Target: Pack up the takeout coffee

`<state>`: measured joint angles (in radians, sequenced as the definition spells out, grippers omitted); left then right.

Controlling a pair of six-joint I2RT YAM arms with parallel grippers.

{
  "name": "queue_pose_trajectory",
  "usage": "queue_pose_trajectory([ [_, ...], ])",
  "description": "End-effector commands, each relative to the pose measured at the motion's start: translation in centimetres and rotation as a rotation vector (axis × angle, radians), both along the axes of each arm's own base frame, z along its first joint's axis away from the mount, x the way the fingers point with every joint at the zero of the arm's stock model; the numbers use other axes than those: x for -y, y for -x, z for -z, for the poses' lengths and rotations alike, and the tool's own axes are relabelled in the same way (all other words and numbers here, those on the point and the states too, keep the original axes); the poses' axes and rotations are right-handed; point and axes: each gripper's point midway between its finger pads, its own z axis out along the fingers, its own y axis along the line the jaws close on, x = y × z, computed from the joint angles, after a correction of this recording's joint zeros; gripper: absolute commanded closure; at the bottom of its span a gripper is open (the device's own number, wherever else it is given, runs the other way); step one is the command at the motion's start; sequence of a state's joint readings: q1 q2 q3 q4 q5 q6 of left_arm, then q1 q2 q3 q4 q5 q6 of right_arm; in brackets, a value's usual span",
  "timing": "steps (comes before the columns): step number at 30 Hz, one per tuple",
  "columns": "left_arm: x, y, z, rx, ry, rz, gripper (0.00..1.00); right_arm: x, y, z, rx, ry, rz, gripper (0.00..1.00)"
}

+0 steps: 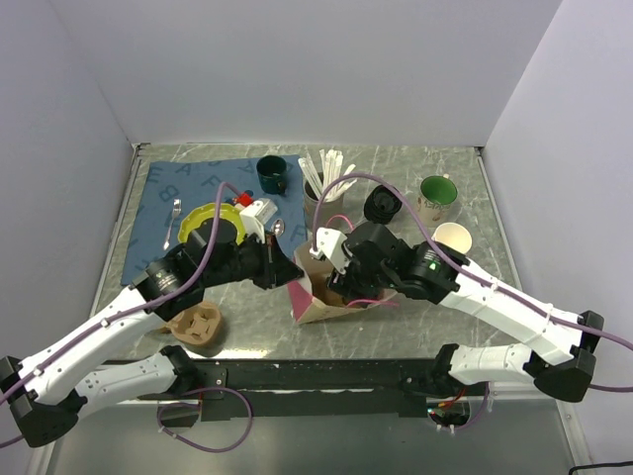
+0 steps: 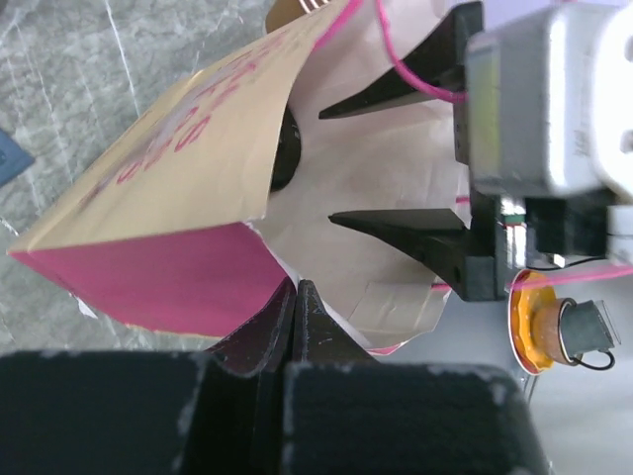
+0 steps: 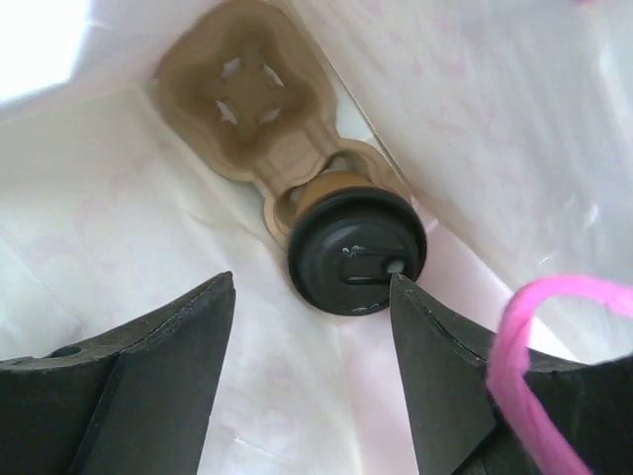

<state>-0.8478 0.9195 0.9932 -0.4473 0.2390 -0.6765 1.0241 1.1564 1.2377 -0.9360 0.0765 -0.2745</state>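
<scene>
The takeout coffee [image 3: 358, 249], a tan cup under a black lid, stands deep inside the paper bag [image 1: 315, 299] in one socket of a cardboard carrier [image 3: 242, 89]. From above the coffee is hidden by the bag and the arm. My right gripper [image 3: 312, 282] hangs open inside the bag just above the lid, holding nothing; one fingertip overlaps the lid's edge in the picture. In the left wrist view the tan and pink bag [image 2: 168, 178] lies open, with a sliver of the black lid [image 2: 285, 148] showing. My left gripper [image 2: 295, 289] is shut on the bag's lower rim.
A second cardboard carrier [image 1: 198, 325] lies on the table at the front left. A yellow plate [image 1: 210, 224] and a spoon [image 1: 174, 220] rest on a blue mat [image 1: 183, 188]. Behind stand a dark mug [image 1: 272, 175], stirrers [image 1: 326, 176], black lids [image 1: 381, 206], a green-lined mug [image 1: 438, 198] and a paper cup [image 1: 453, 237].
</scene>
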Motion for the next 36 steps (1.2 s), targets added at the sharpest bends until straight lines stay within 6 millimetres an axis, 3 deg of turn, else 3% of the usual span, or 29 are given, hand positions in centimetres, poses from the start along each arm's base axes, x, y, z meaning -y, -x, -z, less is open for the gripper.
queue_pose_trajectory([
  [1, 0.3, 0.2, -1.8, -0.022, 0.022, 0.005, 0.97, -0.7, 1.1, -1.3, -0.025, -0.074, -0.019, 0.30],
  [4, 0.2, 0.2, -0.9, -0.051, -0.012, -0.002, 0.95, -1.1, 0.9, -1.8, -0.021, -0.090, -0.017, 0.32],
  [8, -0.1, -0.1, -0.7, -0.053, -0.037, -0.021, 0.81, -1.9, 0.4, -3.4, 0.006, -0.152, 0.003, 0.35],
  [11, -0.5, -0.5, -1.4, -0.028, -0.049, -0.039, 0.69, -2.8, -0.7, -6.3, 0.055, -0.229, 0.043, 0.36],
  [19, -0.8, -1.5, -2.8, 0.010, -0.079, -0.068, 0.52, -4.1, -0.9, -7.6, 0.031, -0.292, 0.068, 0.43],
  [22, -1.2, -2.0, -3.5, 0.038, -0.082, -0.099, 0.43, -4.1, -1.8, -9.2, 0.074, -0.326, 0.117, 0.47],
  [26, -2.1, -2.9, -5.1, 0.102, -0.077, -0.156, 0.30, -5.0, -2.4, -12.7, 0.123, -0.423, 0.110, 0.49],
  [28, -2.5, -3.5, -5.5, 0.132, -0.092, -0.173, 0.27, -5.2, -2.5, -13.0, 0.124, -0.429, 0.106, 0.49],
  [33, -2.7, -4.5, -5.3, 0.143, -0.162, -0.185, 0.26, -5.7, -2.2, -10.8, 0.058, -0.383, 0.107, 0.49],
  [36, -2.6, -4.6, -5.7, 0.148, -0.161, -0.186, 0.27, -5.5, -1.7, -10.9, 0.048, -0.418, 0.109, 0.49],
])
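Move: The lidded coffee cup sits in its carrier inside the paper bag, about 5 cm ahead, 6 cm left and 13 cm below the open right hand, which reaches into the mouth. The pot of white sticks is some 20 cm ahead and 10 left of that hand, the black lids 20 ahead and 7 right, both about 15 lower. The shut left fingers already pinch the bag's pink-side rim; the cup is roughly 5 cm ahead, 9 right and 17 below. The bag's rim comes free of the left fingers as they spread about three-quarters open; that hand dips a centimetre, then climbs to about 5 cm above its start while going forward and a little left. The right hand, after a slight draw back, rises about 10 cm off the cup and drifts left, its left side tipping up some 20 degrees and its fingers narrowing but still open. ##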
